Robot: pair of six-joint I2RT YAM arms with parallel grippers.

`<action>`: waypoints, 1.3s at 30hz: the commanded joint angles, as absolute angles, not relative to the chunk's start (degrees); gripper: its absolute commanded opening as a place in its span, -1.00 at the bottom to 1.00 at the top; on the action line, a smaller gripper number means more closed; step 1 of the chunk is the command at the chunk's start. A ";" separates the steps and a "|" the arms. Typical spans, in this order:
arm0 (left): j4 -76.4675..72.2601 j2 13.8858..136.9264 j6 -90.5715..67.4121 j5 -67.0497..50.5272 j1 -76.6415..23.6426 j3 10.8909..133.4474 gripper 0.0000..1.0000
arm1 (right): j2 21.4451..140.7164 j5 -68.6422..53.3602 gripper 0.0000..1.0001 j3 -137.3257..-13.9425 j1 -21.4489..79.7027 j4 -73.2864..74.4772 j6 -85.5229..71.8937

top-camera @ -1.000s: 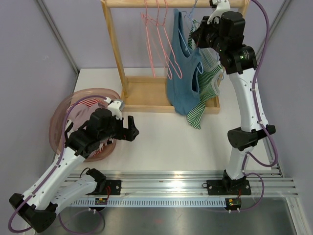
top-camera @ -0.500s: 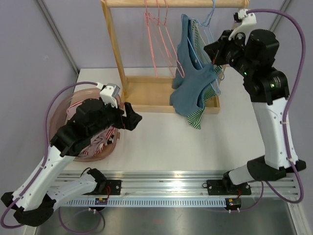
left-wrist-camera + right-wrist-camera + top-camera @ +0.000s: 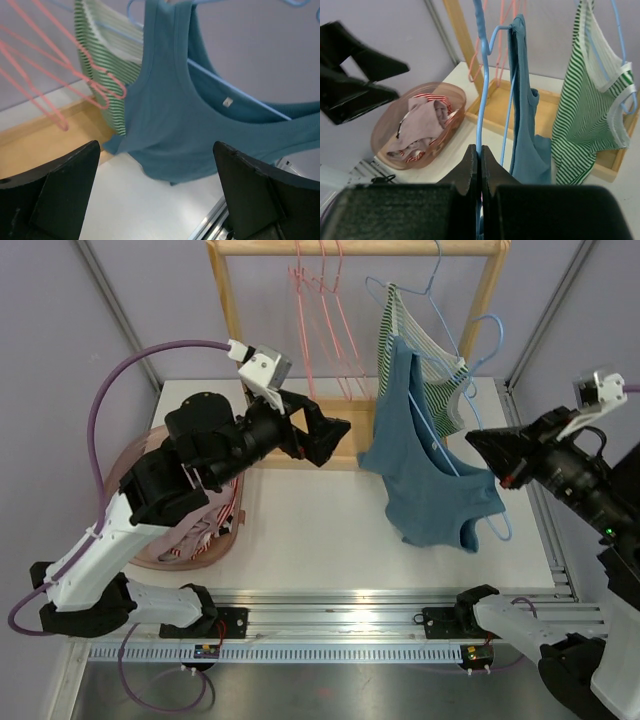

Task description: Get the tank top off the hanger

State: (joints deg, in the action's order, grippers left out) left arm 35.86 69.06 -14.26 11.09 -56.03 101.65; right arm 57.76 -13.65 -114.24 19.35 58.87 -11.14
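The blue tank top (image 3: 430, 490) hangs on a light blue hanger (image 3: 499, 340), off the rack and above the table's right half. My right gripper (image 3: 476, 443) is shut on the hanger's wire (image 3: 480, 95), with the tank top (image 3: 522, 100) draped just beyond the jaws. My left gripper (image 3: 335, 440) stands wide open to the left of the top, apart from it. In the left wrist view the tank top (image 3: 175, 110) fills the middle beyond the open gripper (image 3: 156, 145), and the hanger (image 3: 240, 95) shows inside its neckline.
A wooden rack (image 3: 232, 320) stands at the back with pink hangers (image 3: 320, 330) and a green striped top (image 3: 420, 340) on another blue hanger. A pink basket (image 3: 150, 560) of clothes sits at the left under my left arm.
My right arm has pulled the hanger with the blue tank top off the rack, forward and to the right. My left arm has risen and swung right toward the top, still open.
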 commanded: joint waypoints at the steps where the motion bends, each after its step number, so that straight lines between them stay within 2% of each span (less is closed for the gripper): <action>1: 29.27 72.06 -6.43 16.87 -60.20 107.48 0.98 | 54.67 -21.17 -1.00 -114.69 19.16 59.68 -13.44; 5: 27.87 76.54 -4.49 18.19 -62.75 110.13 0.98 | 53.44 -27.41 -1.00 -115.75 19.16 60.29 -14.68; 10: 23.30 77.26 -3.69 18.98 -63.98 105.91 0.98 | 52.91 -30.14 -1.00 -116.28 19.25 60.82 -15.20; 12: 22.15 77.78 -3.60 19.16 -64.07 105.38 0.94 | 52.21 -32.07 -1.00 -115.32 19.25 59.77 -15.64; 16: 22.41 79.27 -2.90 20.47 -63.98 106.08 0.74 | 51.68 -34.19 -1.00 -114.87 19.16 58.63 -16.08; 19: 22.94 80.06 -2.37 21.70 -63.98 105.91 0.36 | 51.24 -33.75 -1.00 -114.79 19.16 58.27 -16.00; 20: 23.11 80.24 -2.29 22.23 -63.98 105.82 0.07 | 51.24 -33.40 -1.00 -114.70 19.25 58.36 -15.82; 23: 23.20 80.07 -2.11 23.82 -63.98 104.77 -0.38 | 51.42 -31.82 -1.00 -114.43 19.25 58.80 -15.21; 24: 23.20 79.98 -1.94 25.04 -63.98 104.42 -0.65 | 51.33 -31.64 -1.00 -114.26 19.25 58.80 -15.03; 26: 22.59 79.45 -1.67 27.06 -63.90 103.19 -0.92 | 50.98 -31.90 -1.00 -113.39 19.16 58.45 -15.03; 27: 22.50 79.28 -1.50 29.51 -63.98 102.84 -1.00 | 50.80 -31.99 -1.00 -113.03 19.16 58.36 -14.68; 34: 24.51 74.80 -7.37 46.13 -60.23 98.53 -1.00 | 49.05 -37.15 -1.00 -105.48 19.25 59.68 -9.41; 39: 29.70 67.35 -19.33 41.25 -49.59 92.91 -1.00 | 46.32 -44.55 -1.00 -97.48 19.25 55.38 -8.09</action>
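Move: The near shoulder strap of the blue tank top, which my right hand holds out on its hanger, lies about 16 cm ahead of my open left hand and 15 cm to its right, roughly level. Beyond it hangs the green striped tank top, some 26 cm ahead of my left hand, 17 cm right and 8 cm lower; the empty pink hangers are about 25 cm ahead, 5 cm right. From my right hand the strap is some 23 cm ahead, 18 cm left. My right hand keeps its grip on the hanger and draws back about 8 cm, swinging counter-clockwise to bring the strap round to my left hand, then sinks some 6 cm. My left hand reaches right about 7 cm, pinches the strap shut, then pulls it left and forward, dipping a few centimetres and turning nearly 30 degrees counter-clockwise. ##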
